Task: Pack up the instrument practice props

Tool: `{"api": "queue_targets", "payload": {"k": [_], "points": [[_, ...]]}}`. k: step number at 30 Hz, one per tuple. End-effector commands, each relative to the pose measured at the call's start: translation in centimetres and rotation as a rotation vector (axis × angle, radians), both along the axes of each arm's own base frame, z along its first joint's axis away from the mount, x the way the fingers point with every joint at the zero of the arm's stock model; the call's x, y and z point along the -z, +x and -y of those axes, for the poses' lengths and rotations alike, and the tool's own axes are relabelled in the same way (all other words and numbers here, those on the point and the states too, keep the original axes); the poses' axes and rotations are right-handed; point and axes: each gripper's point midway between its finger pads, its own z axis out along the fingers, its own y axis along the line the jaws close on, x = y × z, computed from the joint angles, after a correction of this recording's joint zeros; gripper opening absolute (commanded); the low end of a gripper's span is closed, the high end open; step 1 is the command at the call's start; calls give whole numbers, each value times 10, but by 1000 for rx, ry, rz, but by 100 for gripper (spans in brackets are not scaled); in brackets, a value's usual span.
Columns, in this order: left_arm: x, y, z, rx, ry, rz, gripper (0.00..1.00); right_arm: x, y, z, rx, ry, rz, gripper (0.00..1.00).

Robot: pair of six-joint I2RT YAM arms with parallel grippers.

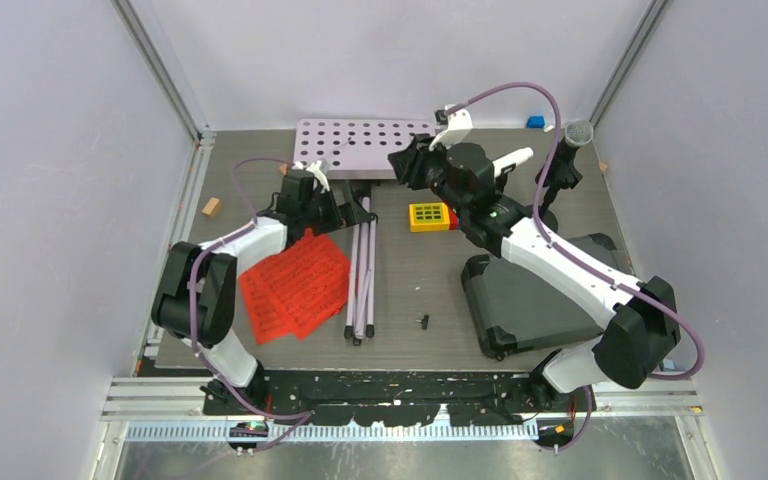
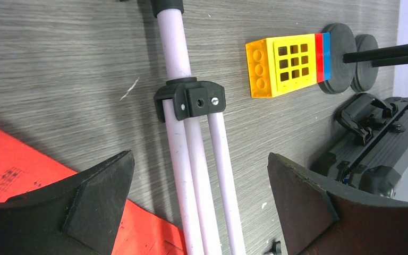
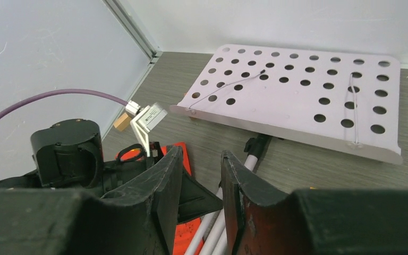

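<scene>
The lilac perforated music desk [image 1: 360, 148] lies flat at the back, its tripod legs [image 1: 363, 270] folded together and running toward the front. My left gripper [image 1: 350, 212] hovers over those legs [image 2: 202, 175], jaws wide open and empty [image 2: 202, 186]. Red sheet-music pages [image 1: 295, 285] lie left of the legs. My right gripper [image 1: 403, 165] hangs by the desk's near edge [image 3: 297, 95], open a narrow gap [image 3: 202, 159] with nothing in it. A white microphone [image 1: 512, 160] and a black grey-headed microphone [image 1: 577, 133] sit in round-based holders [image 2: 342, 58] at the back right.
The dark hard case [image 1: 535, 300] lies shut at the front right, under my right arm. A yellow block [image 1: 430, 216] sits mid-table, a blue block [image 1: 535, 122] by the back wall, a wooden block [image 1: 211, 207] at the left edge. A tiny black part [image 1: 424, 321] lies in front.
</scene>
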Motion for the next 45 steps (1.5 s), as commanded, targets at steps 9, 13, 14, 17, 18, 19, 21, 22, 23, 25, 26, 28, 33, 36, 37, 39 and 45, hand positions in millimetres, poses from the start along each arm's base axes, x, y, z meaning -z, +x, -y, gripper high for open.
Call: {"api": "queue_targets", "payload": {"k": [9, 13, 14, 17, 18, 19, 21, 22, 23, 25, 26, 28, 33, 36, 37, 39, 45], "points": [[-110, -28, -36, -16, 153, 218, 100, -46, -17, 40, 48, -208, 76, 44], [-137, -46, -56, -27, 234, 244, 100, -50, -31, 51, 26, -271, 15, 53], [-143, -51, -61, -28, 253, 252, 100, -45, -38, 56, 12, -289, -24, 54], [-153, -71, -72, -21, 294, 258, 100, -52, -57, 66, -17, -282, -97, 60], [-155, -77, -76, -31, 301, 249, 100, -60, -64, 67, -32, -260, -109, 61], [-155, -82, -80, -42, 308, 242, 100, -54, -74, 72, -43, -277, -154, 66], [-154, -94, -87, -57, 321, 226, 100, -52, -91, 77, -73, -278, -218, 70], [-154, -100, -90, -63, 325, 220, 100, -53, -98, 77, -92, -263, -240, 73], [-152, -105, -94, -71, 331, 211, 100, -46, -110, 82, -101, -275, -282, 74], [-153, -115, -99, -91, 332, 203, 100, -35, -126, 91, -101, -273, -353, 77], [-153, -120, -100, -93, 324, 202, 100, -25, -132, 94, -91, -269, -398, 81], [-154, -129, -97, -79, 295, 209, 100, -11, -145, 109, -37, -267, -463, 86], [-155, -134, -81, -5, 224, 229, 100, 29, -164, 142, 121, -290, -604, 94], [-165, -130, -59, 70, 165, 260, 100, 38, -171, 159, 194, -310, -636, 96], [-170, -127, -52, 90, 155, 279, 100, 36, -168, 168, 249, -320, -626, 96], [-183, -121, -36, 137, 148, 319, 100, 30, -165, 193, 383, -350, -605, 96], [-223, -91, 34, 319, 115, 417, 100, 0, -171, 247, 629, -328, -479, 96]]}}
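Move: My right hand, empty, is high up. The closed case it heads for lies about 32 cm right, 16 back and 27 below; the yellow brick block about 8 right and 3 ahead, the white microphone about 19 right and 3 ahead, the small black clip about 4 right and 19 back. The folded tripod's middle lies about 8 cm straight back of my left hand and 7 below; the red sheets, about 14 left and 12 back. I swing my right hand right and back, nearly 20 cm and some 16 cm, towards the case's left edge, first rising a little, then sinking, while I open its fingers wide and tip them steeply down. My open left hand rises about 16 cm clear of the tripod and draws back some 12 cm, drifting left and then back right, its fingers tilting up a little. ##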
